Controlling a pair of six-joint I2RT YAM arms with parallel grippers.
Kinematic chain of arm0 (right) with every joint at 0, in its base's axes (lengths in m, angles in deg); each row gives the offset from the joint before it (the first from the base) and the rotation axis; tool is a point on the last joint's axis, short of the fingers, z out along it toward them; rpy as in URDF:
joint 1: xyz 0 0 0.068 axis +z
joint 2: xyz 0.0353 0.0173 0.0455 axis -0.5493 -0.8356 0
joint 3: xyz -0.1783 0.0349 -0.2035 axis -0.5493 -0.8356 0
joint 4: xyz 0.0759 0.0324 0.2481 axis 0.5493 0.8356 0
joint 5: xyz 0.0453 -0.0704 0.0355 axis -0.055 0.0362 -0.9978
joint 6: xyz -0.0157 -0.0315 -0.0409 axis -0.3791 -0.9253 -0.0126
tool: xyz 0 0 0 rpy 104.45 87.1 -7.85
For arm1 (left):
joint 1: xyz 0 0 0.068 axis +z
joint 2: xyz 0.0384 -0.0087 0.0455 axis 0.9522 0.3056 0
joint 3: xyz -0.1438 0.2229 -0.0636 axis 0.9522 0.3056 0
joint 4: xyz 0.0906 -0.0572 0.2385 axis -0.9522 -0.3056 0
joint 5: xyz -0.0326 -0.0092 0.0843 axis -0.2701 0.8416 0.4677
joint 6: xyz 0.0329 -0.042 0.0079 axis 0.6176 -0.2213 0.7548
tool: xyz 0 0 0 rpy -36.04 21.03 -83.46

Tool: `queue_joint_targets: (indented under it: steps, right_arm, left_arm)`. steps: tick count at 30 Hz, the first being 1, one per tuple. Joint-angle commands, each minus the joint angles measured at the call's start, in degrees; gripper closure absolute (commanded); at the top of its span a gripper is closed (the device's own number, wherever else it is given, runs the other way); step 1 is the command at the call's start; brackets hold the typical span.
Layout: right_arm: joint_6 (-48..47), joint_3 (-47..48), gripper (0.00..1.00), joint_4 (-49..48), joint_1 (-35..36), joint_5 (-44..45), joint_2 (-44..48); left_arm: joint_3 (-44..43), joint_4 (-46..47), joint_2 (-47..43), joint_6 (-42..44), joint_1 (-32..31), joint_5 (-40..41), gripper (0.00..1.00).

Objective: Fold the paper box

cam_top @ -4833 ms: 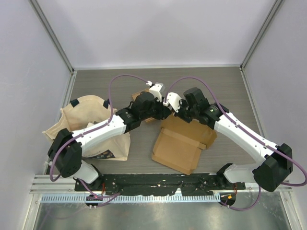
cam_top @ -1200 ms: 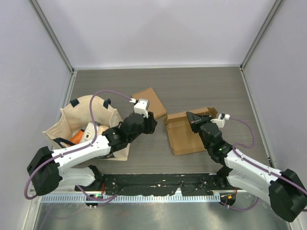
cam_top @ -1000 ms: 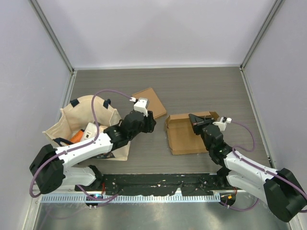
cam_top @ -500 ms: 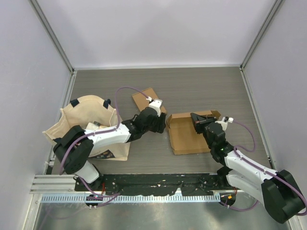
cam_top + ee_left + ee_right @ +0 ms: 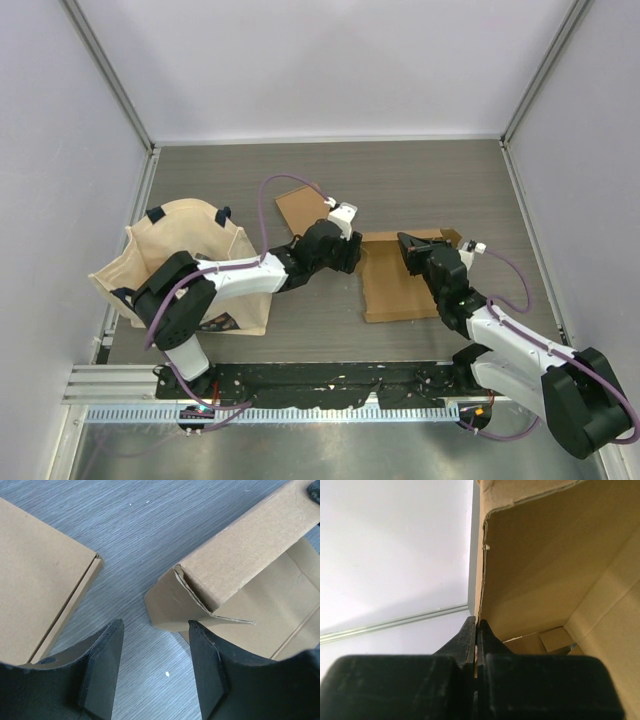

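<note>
The brown paper box lies open at the table's middle right, with its far and left walls partly raised. My right gripper is shut on the box's far wall; in the right wrist view the jaws pinch the thin cardboard edge, with the box's inside to their right. My left gripper stands open at the box's left far corner. In the left wrist view its fingers straddle bare table just short of the folded corner flap, not touching it.
A second flat cardboard piece lies left of the box and behind my left arm, and shows at the left wrist view's left. A beige tote bag stands at the table's left edge. Grey walls enclose the table.
My left arm has come down by the box's left corner, and its jaws have opened wider. My right gripper has kept its hold on the box wall.
</note>
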Motion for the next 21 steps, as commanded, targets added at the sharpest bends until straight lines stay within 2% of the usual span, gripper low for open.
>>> queue_joint_targets:
  steps: [1,6,9,12,14,19,20,21]
  right_arm:
    - [0.2,1.0,0.99,4.3,0.7,-3.2,0.0]
    - [0.9,0.2,0.99,4.4,1.8,-3.6,-0.2]
    - [1.1,-0.2,0.99,4.5,1.7,-3.1,0.7]
    - [-0.3,0.7,0.99,6.5,1.6,-1.8,2.3]
    - [-1.1,1.6,0.99,7.7,1.5,-0.8,2.8]
    - [-0.6,1.4,0.99,6.2,0.7,-0.3,2.2]
    - [-0.5,1.7,0.99,6.1,0.7,-0.5,1.9]
    - [-0.2,1.9,0.99,6.1,0.7,-0.5,1.2]
  left_arm:
    - [-1.4,10.6,-1.3,-1.9,-0.5,-0.1,0.4]
    - [-2.6,11.8,0.1,-4.3,-0.5,0.3,0.39]
    - [-1.5,12.2,-1.3,-4.5,-0.5,-0.3,0.43]
    - [-0.7,6.5,-3.4,-3.5,-0.5,1.3,0.41]
    - [1.8,1.4,-7.0,-5.1,-0.4,3.2,0.4]
    - [11.1,-4.5,-19.5,-12.4,-0.5,1.4,0.39]
    - [12.5,-3.8,-21.0,-13.3,-0.6,-0.9,0.41]
    - [14.9,-2.8,-22.2,-14.7,-1.1,-2.1,0.48]
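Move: The left hand's right finger is already against the end flap at the far-left corner of the paper box; the flap's middle lies some 2 cm ahead and 2 cm to the right, about level. From that hand, the box's floor centres about 10 cm right and 4 cm back, roughly 5 cm lower, and the folded box lies about 9 cm ahead and 9 cm left, 5 cm lower. From the right hand, which pinches the far wall, the flap is about 11 cm left and 2 cm back, slightly lower. With its fingers staying part open, the left hand first keeps its right finger against the end flap and eases barely 1 cm farther to the right and up, then turns round and pulls off quickly to the left and back, about 4 to 5 cm each way and rising some 2 cm, so that the finger comes clear of the flap. Meanwhile the right hand keeps its shut pinch on the top edge of the far wall and stays nearly in place, steadying the box. ##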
